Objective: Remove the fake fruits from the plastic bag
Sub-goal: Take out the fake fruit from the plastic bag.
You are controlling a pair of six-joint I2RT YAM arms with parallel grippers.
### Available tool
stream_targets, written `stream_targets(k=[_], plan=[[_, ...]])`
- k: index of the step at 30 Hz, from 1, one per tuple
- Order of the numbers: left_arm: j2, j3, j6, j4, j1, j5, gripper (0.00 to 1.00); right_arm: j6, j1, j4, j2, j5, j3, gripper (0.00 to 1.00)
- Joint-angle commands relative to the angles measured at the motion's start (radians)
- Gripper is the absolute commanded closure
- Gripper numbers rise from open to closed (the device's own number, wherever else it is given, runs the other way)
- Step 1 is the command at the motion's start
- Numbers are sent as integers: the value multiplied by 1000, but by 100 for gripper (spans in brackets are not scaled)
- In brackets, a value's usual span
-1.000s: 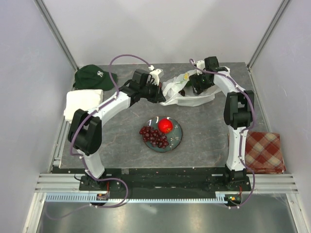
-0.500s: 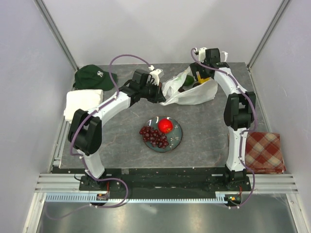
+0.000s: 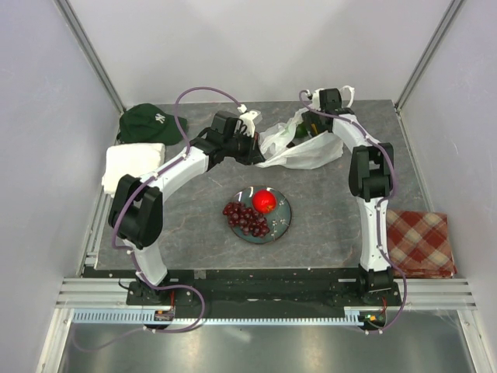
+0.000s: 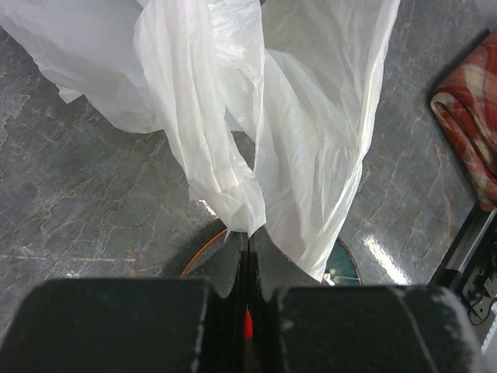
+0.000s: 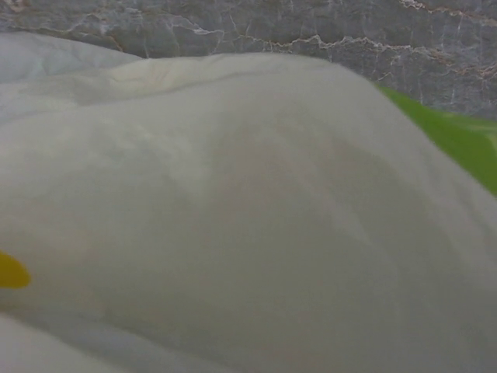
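Note:
The white plastic bag [image 3: 299, 151] lies at the back of the table, its mouth held up. My left gripper [image 3: 252, 148] is shut on a bunched fold of the bag [image 4: 233, 155], which is pinched between its fingertips [image 4: 248, 233]. My right gripper [image 3: 313, 124] is at the bag's far side, dipped into the mouth; its jaws are hidden. In the right wrist view the bag film [image 5: 233, 217] fills the frame, with a green fruit [image 5: 466, 144] and a yellow one [image 5: 9, 272] at the edges. A dark red grape bunch [image 3: 245, 219] and a red apple [image 3: 264, 201] lie on the teal plate [image 3: 284, 220].
A dark green cap [image 3: 146, 123] and a white folded cloth [image 3: 132, 163] sit at the back left. A red checked cloth [image 3: 421, 242] lies at the right edge. Metal frame posts rise at both back corners.
My right gripper lifted from over the bag to its back edge, then moved down and left into the bag's mouth. The left gripper kept its hold and stayed in place.

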Motion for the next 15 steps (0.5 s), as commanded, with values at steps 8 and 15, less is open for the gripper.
stream_targets(k=[8,15], plan=[[-16,23,43,9,-7,-4,98,12,-2,56,-154,-85,21,45],[-2,48,18,21,-5,-25,98,56,-5,48,-423,-223,-143,53]])
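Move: The orange fruit sits practically between my open right fingers, no more than 1 cm below and 1 cm ahead, with the bag's plastic around it. The green fruit lies some 5 cm to the left of it and about 2 cm nearer me; the dark fruit is roughly 8 cm left of my right hand and 6 cm back. From my left hand, the orange fruit is about 21 cm ahead, 22 cm right and 11 cm lower. I close my right fingers on the orange fruit inside the bag, then lift it, slowly at first and then fast, about 8 cm up, drifting a little left and back while the fingertips tip up a few degrees. My left hand stays put, still pinching the gathered bag edge to hold it against the lift. ##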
